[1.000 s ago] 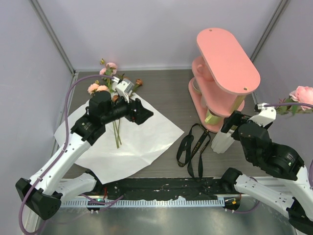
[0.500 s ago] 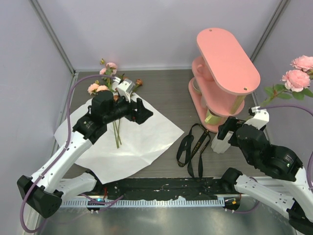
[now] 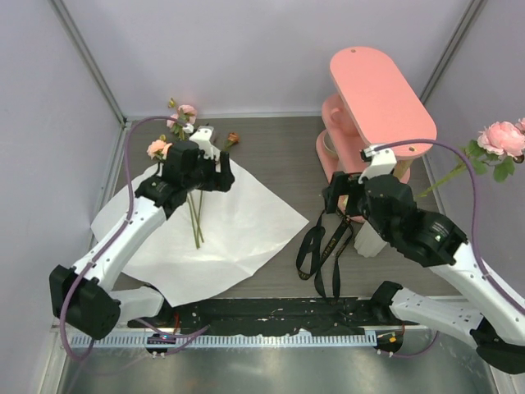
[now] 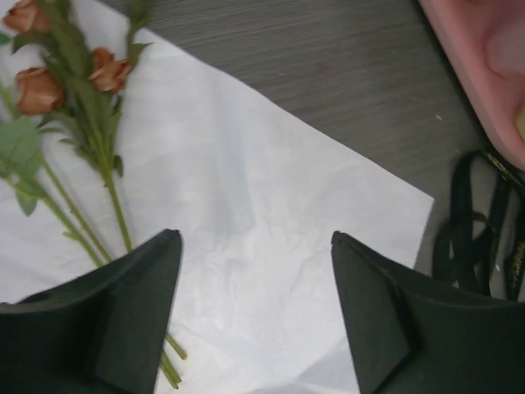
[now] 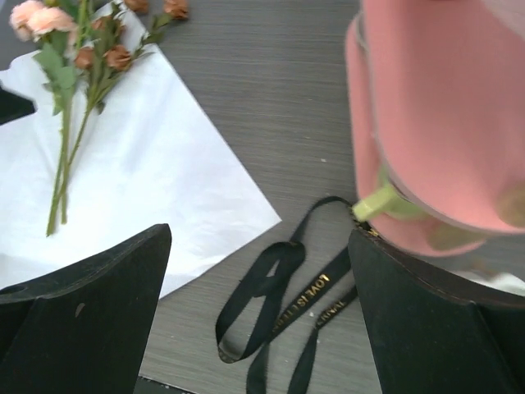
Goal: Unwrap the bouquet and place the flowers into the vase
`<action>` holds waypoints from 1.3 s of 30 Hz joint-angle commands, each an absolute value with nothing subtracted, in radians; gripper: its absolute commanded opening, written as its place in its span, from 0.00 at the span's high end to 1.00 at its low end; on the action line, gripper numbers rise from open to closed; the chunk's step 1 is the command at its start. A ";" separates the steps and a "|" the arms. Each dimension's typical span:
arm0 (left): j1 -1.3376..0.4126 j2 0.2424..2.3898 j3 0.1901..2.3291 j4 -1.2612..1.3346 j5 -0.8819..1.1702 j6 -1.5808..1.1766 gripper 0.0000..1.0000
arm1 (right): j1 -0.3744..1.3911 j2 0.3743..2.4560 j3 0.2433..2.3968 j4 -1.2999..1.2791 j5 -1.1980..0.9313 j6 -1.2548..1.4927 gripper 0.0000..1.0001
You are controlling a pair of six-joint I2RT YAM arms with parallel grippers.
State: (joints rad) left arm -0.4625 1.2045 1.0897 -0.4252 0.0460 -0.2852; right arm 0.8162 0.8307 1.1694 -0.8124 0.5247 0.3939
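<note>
The bouquet is unwrapped. Its white paper (image 3: pixel 246 234) lies flat, with flowers (image 3: pixel 195 215) on its far left part: pink heads (image 3: pixel 157 148), rust buds (image 4: pixel 39 87) and green stems. My left gripper (image 3: pixel 220 174) hovers open over the stems, with mostly bare paper (image 4: pixel 271 205) between its fingers. My right gripper (image 3: pixel 338 197) is open above the black ribbon (image 3: pixel 324 246). The white vase (image 3: pixel 371 240) stands behind my right arm, mostly hidden. Pink roses (image 3: pixel 500 139) lean at the far right. Their stem runs down behind that arm.
The pink two-tier shelf (image 3: pixel 381 98) rises at the back right, right beside my right gripper, and its lower tier (image 5: pixel 443 123) shows at the right of that wrist view. The ribbon (image 5: pixel 287 295) lies looped between paper and shelf. Enclosure walls close in on three sides.
My right arm has swung left from beside the vase to above the ribbon. The pink roses stay leaning at the right, slightly higher. My left gripper has drawn back and turned toward the flowers.
</note>
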 commanded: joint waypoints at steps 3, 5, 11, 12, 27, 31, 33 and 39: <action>-0.312 1.390 1.201 -0.547 -0.049 -0.314 0.40 | 0.821 0.955 1.172 -0.560 0.255 0.310 0.04; -0.284 1.457 1.224 -0.586 -0.043 -0.322 0.40 | 0.828 1.001 1.144 -0.528 0.203 0.316 0.04; -0.255 1.641 1.299 -0.684 -0.104 -0.304 0.39 | 1.012 1.140 1.066 -0.416 0.227 0.357 0.04; -0.256 1.660 1.299 -0.689 -0.112 -0.301 0.41 | 1.038 1.153 1.057 -0.393 0.230 0.363 0.04; -0.255 1.919 1.417 -0.762 -0.163 -0.262 0.53 | 1.109 1.129 0.976 -0.340 0.284 0.359 0.04; -0.258 1.963 1.439 -0.776 -0.169 -0.259 0.56 | 1.109 1.115 0.968 -0.347 0.316 0.364 0.04; -0.256 1.985 1.450 -0.787 -0.169 -0.258 0.64 | 1.109 1.115 0.965 -0.345 0.324 0.362 0.04; -0.256 1.991 1.465 -0.798 -0.167 -0.261 0.81 | 1.109 1.120 0.976 -0.351 0.354 0.376 0.04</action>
State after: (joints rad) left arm -0.2558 1.9938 1.4212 -0.7746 -0.1570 -0.2722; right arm 1.1088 1.1366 0.9684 -0.3832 0.3054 0.3687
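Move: The stem of the orange roses lies on the paper about 6 cm ahead of the left hand, 10 cm to its left and 21 cm below. Pink-flower stems lie about 4 cm to the left of that stem and 2 cm farther out. From the empty right hand, the rose stem is some 15 cm ahead, 39 cm left and 29 cm below; the black ribbon lies almost straight under this hand, about 30 cm down. The orange rose stem, just below its leaves, is what the left hand goes for: forward and left about 10 cm, then some 20 cm down, tipping until its half-open fingers point steeply down and close in on either side of the stem. Meanwhile the open right hand sweeps left and sinks away from the vase to above the paper, turning counter-clockwise. ##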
